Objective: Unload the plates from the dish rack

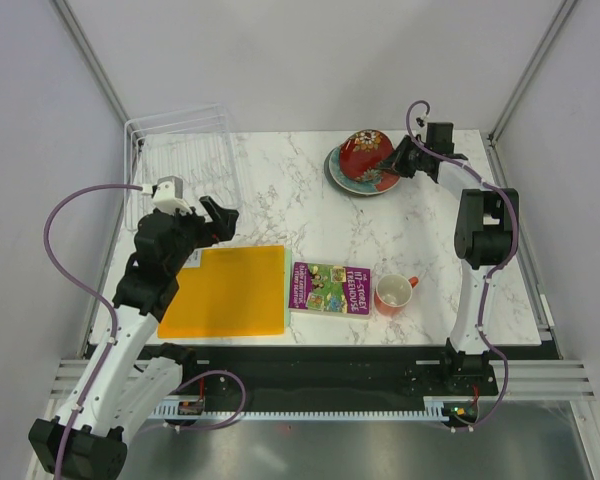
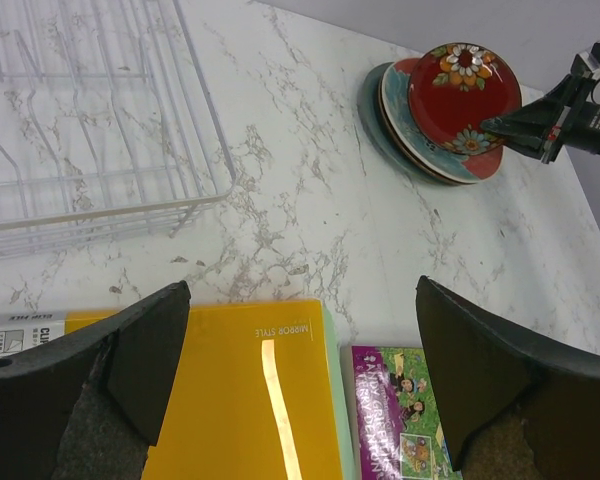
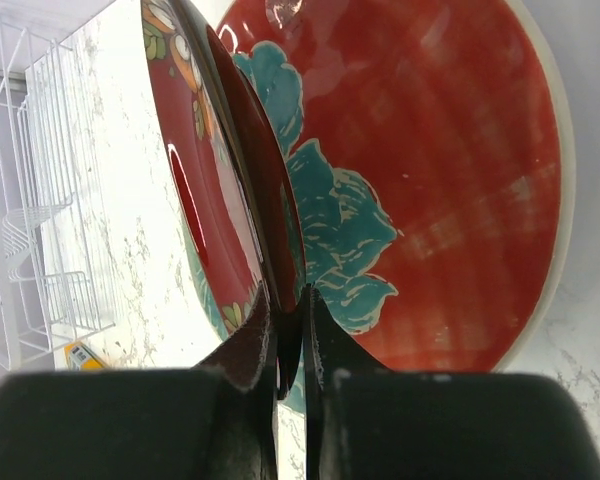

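Note:
The dish rack [image 1: 185,160] stands at the back left, and no plate shows among its prongs [image 2: 90,130]. At the back right lies a stack of plates [image 1: 352,180]. A red plate with a patterned centre [image 1: 365,150] leans tilted on top of it. My right gripper [image 1: 398,160] is shut on that plate's near rim [image 3: 220,170], pinching the edge between both fingers [image 3: 290,330]. Under it lies a teal plate with red blotches [image 3: 430,180]. My left gripper [image 1: 212,215] hangs wide open just behind the orange mat, nothing between its fingers [image 2: 300,370].
An orange mat [image 1: 230,290] lies at the front left, with a purple-and-green book [image 1: 330,288] next to it. An orange-red mug [image 1: 392,293] stands right of the book. Bare marble lies between the rack and the stack.

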{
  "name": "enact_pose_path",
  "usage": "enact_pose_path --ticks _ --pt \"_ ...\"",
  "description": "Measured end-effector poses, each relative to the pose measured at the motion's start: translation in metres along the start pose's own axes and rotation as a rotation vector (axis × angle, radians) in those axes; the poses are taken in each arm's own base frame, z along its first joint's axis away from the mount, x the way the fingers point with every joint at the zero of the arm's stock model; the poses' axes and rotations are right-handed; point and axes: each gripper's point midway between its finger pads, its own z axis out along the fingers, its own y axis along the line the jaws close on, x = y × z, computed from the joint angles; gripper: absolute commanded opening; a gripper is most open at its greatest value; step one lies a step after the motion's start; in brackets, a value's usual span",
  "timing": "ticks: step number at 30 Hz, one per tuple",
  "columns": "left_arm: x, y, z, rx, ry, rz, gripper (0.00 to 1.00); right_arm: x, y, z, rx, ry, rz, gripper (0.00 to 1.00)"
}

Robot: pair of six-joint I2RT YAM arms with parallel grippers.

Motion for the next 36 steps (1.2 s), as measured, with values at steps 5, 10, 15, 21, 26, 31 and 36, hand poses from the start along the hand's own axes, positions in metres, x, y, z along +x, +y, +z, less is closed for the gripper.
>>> enact_pose_path --ticks 5,10,15,21,26,31,36 --pt "0.003 0.001 -0.001 -0.004 0.013 0.0 1.0 0.002 -0.002 0.002 -0.002 0.01 0.004 0.25" --pt "0.008 0.003 -0.002 -0.009 0.032 0.0 1.0 0.007 -0.006 0.007 -0.003 0.03 0.014 0.47" --pt "0.01 0.004 -0.003 -0.014 0.041 0.008 1.0 0.007 -0.005 0.006 -0.006 0.033 0.007 0.62" --pt "0.011 0.006 -0.003 -0.02 0.046 0.026 1.0 0.003 -0.006 0.001 0.022 0.01 -0.028 0.98" --pt "0.012 0.012 -0.003 -0.043 0.046 0.052 1.0 -0.005 0.002 -0.035 0.11 -0.047 -0.116 0.98" --pt "0.009 0.018 -0.006 -0.077 0.032 0.07 1.0 -0.012 0.023 -0.098 0.194 -0.148 -0.237 0.98" --pt "0.001 0.027 -0.01 -0.124 -0.003 0.108 1.0 0.004 0.075 -0.17 0.263 -0.308 -0.437 0.98"
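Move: The right hand still pinches the right rim of the tilted flowered plate, whose middle is some 5 cm to the left, 2 cm ahead and 2 cm up. The plate stack lies beneath, its middle about 7 cm left, 1 cm ahead and 3 cm below. The mug stands roughly 33 cm back and 3 cm left of this hand. From the left hand the stack is some 28 cm ahead, 41 cm right and 19 cm down. The right hand opens wide, releasing the flowered plate, then rises about 15 cm while drawing back some 12 cm. ##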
